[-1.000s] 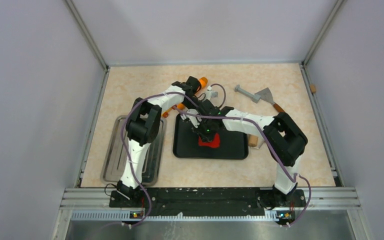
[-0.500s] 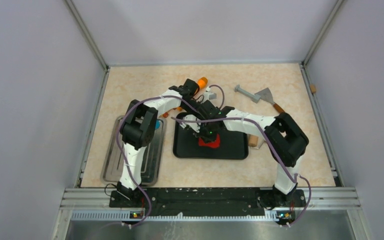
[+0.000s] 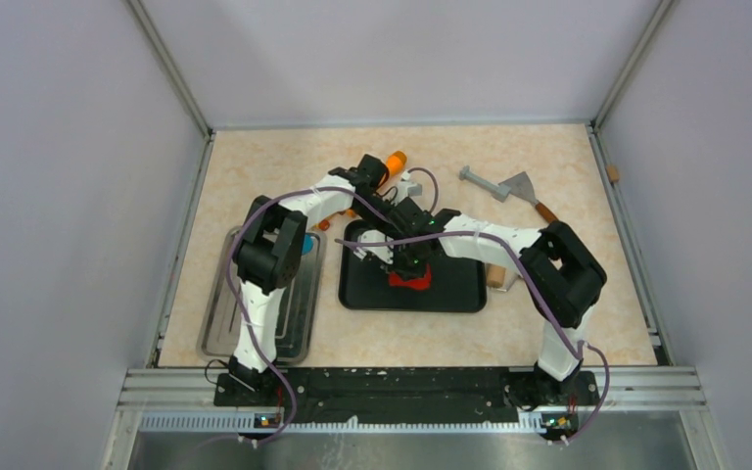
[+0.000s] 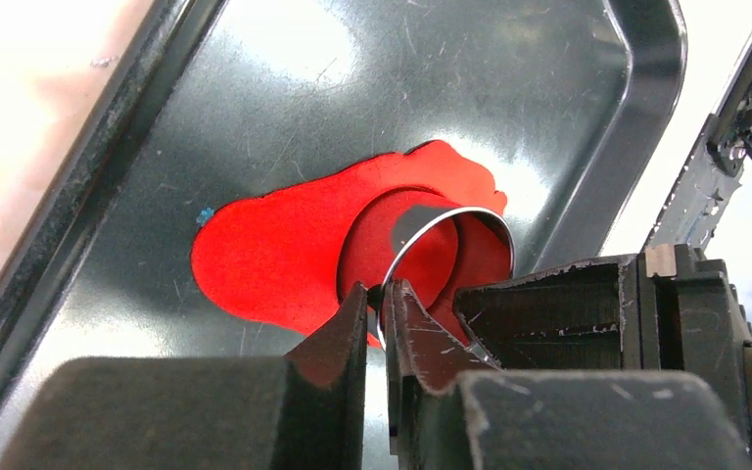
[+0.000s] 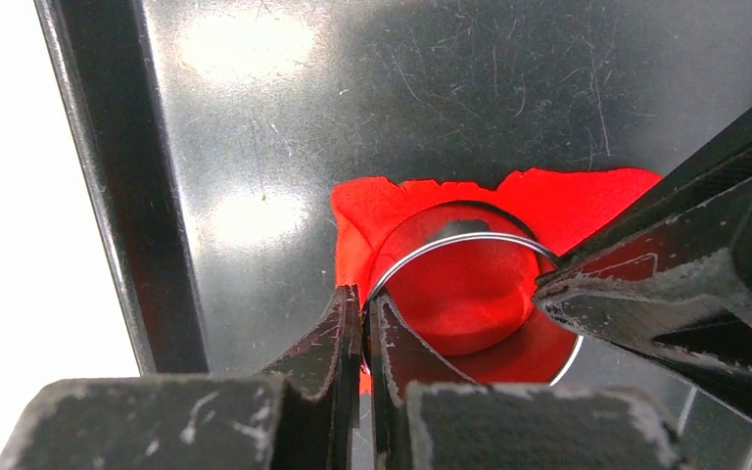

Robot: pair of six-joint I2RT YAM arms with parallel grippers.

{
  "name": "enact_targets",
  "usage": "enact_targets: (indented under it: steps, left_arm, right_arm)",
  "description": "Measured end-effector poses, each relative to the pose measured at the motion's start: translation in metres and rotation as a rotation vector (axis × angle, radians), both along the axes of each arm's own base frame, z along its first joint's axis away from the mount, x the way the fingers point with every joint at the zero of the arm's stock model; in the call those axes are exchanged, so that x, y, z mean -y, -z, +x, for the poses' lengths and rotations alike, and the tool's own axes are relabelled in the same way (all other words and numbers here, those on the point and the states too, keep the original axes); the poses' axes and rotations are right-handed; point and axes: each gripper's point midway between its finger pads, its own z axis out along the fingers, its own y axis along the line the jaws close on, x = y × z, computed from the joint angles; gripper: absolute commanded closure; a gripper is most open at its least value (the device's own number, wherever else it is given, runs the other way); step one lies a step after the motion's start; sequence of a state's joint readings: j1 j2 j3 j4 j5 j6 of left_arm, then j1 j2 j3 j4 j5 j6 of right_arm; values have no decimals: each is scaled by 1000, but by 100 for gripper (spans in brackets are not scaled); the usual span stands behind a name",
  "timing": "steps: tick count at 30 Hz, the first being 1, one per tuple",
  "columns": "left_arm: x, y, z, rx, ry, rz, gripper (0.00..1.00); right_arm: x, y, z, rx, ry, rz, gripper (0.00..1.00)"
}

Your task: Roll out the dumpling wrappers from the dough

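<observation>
The dough (image 4: 264, 255) is a flat, bright red sheet on the black tray (image 4: 401, 88). A thin metal ring cutter (image 4: 470, 211) stands on it, with a round red disc (image 5: 460, 294) of dough inside the ring. My left gripper (image 4: 380, 291) is slightly open around the ring's near rim. My right gripper (image 5: 364, 299) is shut on the ring cutter (image 5: 460, 238) at another spot on its rim. In the top view both wrists meet over the dough (image 3: 413, 282) and hide most of it.
A steel tray (image 3: 225, 313) lies left of the black tray (image 3: 450, 296), with a bit of blue (image 3: 308, 246) at its far corner. An orange-ended tool (image 3: 395, 160), a grey T-shaped tool (image 3: 480, 179) and a scraper (image 3: 527, 188) lie at the back.
The left arm's elbow has swung to the left. Both wrists have stayed at nearly the same place over the tray. The right gripper stays shut on the ring, while the left has begun to open.
</observation>
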State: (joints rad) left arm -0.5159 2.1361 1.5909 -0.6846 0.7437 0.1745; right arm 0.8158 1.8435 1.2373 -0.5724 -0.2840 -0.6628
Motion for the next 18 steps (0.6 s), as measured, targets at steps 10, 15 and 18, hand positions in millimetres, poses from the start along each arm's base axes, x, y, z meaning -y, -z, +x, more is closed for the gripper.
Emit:
enact_targets:
  steps: [10, 15, 18]
  left_arm:
    - [-19, -28, 7, -36, -68, -30, 59]
    - [-50, -81, 30, 47, -185, -115, 59]
    - [-70, -104, 37, 90, -244, -145, 58]
  right_arm:
    - [0, -2, -1, -4, -10, -3, 100]
    - [0, -16, -1, -15, -7, -17, 100]
    - [-6, -41, 2, 4, -6, 5, 100]
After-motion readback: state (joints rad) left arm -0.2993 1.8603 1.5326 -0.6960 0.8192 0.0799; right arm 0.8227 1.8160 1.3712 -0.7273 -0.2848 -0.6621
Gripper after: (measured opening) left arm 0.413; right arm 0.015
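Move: The left fingers still pinch the far rim of the cutter, whose middle lies about 4 cm back, 1 cm right and 2 cm below them; the right fingers hold the near rim, with that middle some 3 cm ahead, 1 cm left and 1 cm below. The red dough is about 4 cm ahead, 1 cm left and 3 cm below the right hand. From the left hand, the orange club is roughly 14 cm ahead and 5 cm left, the toy car 9 cm ahead and 15 cm left, both 3 cm below. Up and to the left, the left hand pulls away after its fingers open to nearly half and let go of the cutter's far rim, rising about 10 cm with some forward travel and a slight counter-clockwise turn. The right hand first stays put, its grip on the near rim kept, then lifts the cutter straight up off the dough by some 4 cm. ##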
